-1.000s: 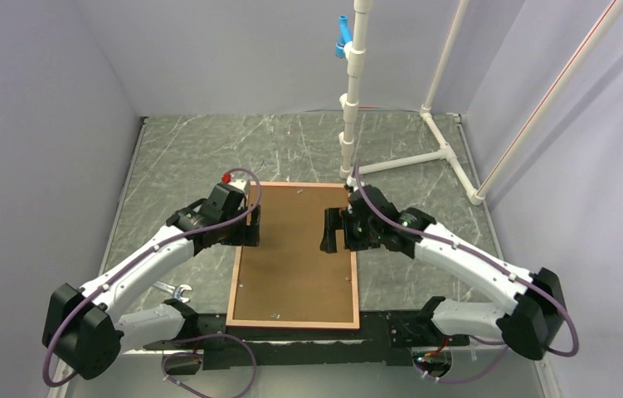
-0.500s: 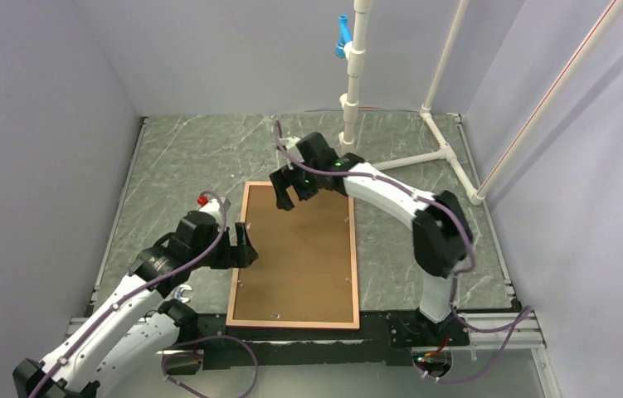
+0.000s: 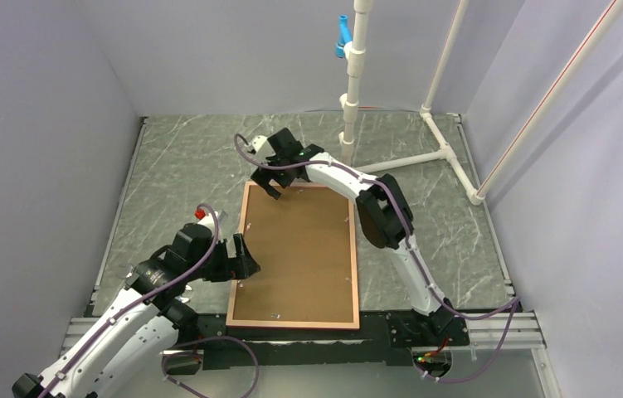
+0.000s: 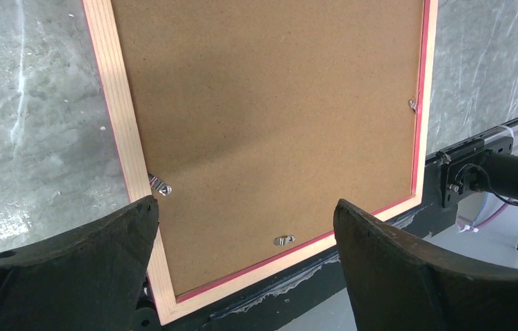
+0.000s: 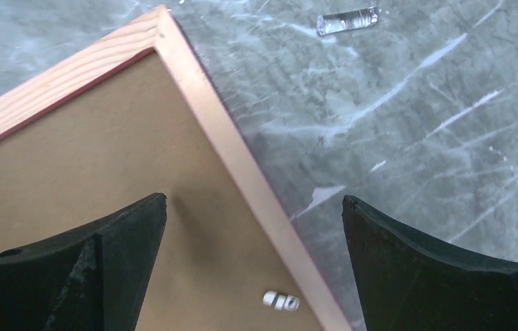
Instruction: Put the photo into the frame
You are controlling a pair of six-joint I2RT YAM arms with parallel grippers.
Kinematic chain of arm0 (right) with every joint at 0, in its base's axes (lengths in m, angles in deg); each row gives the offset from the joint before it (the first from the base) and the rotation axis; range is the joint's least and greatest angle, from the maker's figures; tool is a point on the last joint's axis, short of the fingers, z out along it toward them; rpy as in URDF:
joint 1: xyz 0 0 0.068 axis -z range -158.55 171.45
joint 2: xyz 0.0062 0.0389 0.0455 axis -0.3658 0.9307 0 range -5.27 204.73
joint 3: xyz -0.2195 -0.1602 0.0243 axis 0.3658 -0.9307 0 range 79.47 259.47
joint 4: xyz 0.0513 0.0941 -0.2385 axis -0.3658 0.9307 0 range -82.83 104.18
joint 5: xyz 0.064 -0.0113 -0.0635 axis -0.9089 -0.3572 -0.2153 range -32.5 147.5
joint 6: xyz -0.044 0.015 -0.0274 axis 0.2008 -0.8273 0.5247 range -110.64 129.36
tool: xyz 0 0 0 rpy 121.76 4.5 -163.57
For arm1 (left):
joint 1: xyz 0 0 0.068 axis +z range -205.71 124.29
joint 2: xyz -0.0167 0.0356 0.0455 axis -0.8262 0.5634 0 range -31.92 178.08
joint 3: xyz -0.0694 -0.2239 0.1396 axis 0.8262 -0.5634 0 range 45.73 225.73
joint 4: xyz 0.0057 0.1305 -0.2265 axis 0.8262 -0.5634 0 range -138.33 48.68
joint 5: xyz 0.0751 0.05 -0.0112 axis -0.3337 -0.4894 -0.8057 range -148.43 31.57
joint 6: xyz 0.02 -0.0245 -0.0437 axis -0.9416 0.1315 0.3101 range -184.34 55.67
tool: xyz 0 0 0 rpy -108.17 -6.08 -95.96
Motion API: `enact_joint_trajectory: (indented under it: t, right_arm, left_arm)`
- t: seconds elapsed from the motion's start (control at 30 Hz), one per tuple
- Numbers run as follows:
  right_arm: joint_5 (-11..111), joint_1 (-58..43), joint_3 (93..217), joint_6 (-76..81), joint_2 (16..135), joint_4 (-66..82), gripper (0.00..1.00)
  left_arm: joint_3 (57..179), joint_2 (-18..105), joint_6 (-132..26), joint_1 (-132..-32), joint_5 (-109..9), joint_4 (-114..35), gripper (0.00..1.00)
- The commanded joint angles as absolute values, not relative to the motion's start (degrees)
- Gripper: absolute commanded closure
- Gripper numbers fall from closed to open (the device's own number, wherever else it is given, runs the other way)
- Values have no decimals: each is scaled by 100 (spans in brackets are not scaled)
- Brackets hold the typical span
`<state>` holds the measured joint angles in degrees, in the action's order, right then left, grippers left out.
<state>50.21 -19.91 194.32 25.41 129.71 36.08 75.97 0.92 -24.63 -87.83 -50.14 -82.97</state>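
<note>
The frame (image 3: 354, 249) lies face down in the middle of the table, its salmon border around a brown backing board (image 3: 299, 249). The photo is hidden from every view. My left gripper (image 3: 241, 255) hangs open over the frame's left edge, toward the near end. In the left wrist view the left gripper (image 4: 245, 203) is spread wide above the board (image 4: 276, 103) and wooden border (image 4: 121, 103), holding nothing. My right gripper (image 3: 268, 184) is open above the far left corner. In the right wrist view the right gripper (image 5: 254, 198) straddles the frame edge (image 5: 221, 117).
Small metal turn tabs (image 4: 284, 240) sit along the board's rim. A white clip (image 5: 281, 301) lies on the board. A small clear piece (image 5: 347, 21) lies on the marble beyond the corner. A white PVC pipe stand (image 3: 349, 99) rises at the back. A black rail (image 3: 374, 332) runs along the near edge.
The right arm swung from the frame's right side across to its far left corner. The left arm drew back toward the near end of the left edge, its jaws widening.
</note>
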Motion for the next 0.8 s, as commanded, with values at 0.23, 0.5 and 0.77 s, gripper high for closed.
enact_joint_trajectory:
  t: [0.23, 0.5, 0.77]
  right_arm:
    - [3838, -1449, 20959, 2578, 14043, 4304, 31]
    - [3122, -1200, 20702, 2593, 14106, 4649, 40]
    - [3413, -1250, 20429, 2538, 14003, 4891, 95]
  left_arm:
    - [7680, 46, -2337, -8802, -4892, -8304, 1]
    - [7677, 63, -2363, -8800, -4879, -8302, 1]
    - [7684, 37, -2355, -8804, -4894, -8315, 1]
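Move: The far rail of the frame, at the spot to be pinched, lies roughly 4 cm below the right hand, about 1 cm ahead and 2 cm to its right. The frame's far-left corner is some 8 cm to the left of that spot, a metal clip about 6 cm to the right of it and 2 cm nearer; a clear piece lies about 8 cm ahead of the hand and 1 cm left. From the left hand the same rail spot is about 29 cm ahead, 5 cm right, 10 cm below. The frame's far rail is taken between the right fingers: the hand reaches about 3 cm forward and sinks 3 cm to straddle the rail, then shifts some 3 cm right, easing back slightly as it tips about 15 degrees steeper. The wide-open fingers close meanwhile and pinch the rail, one finger on the board side, the other outside. ##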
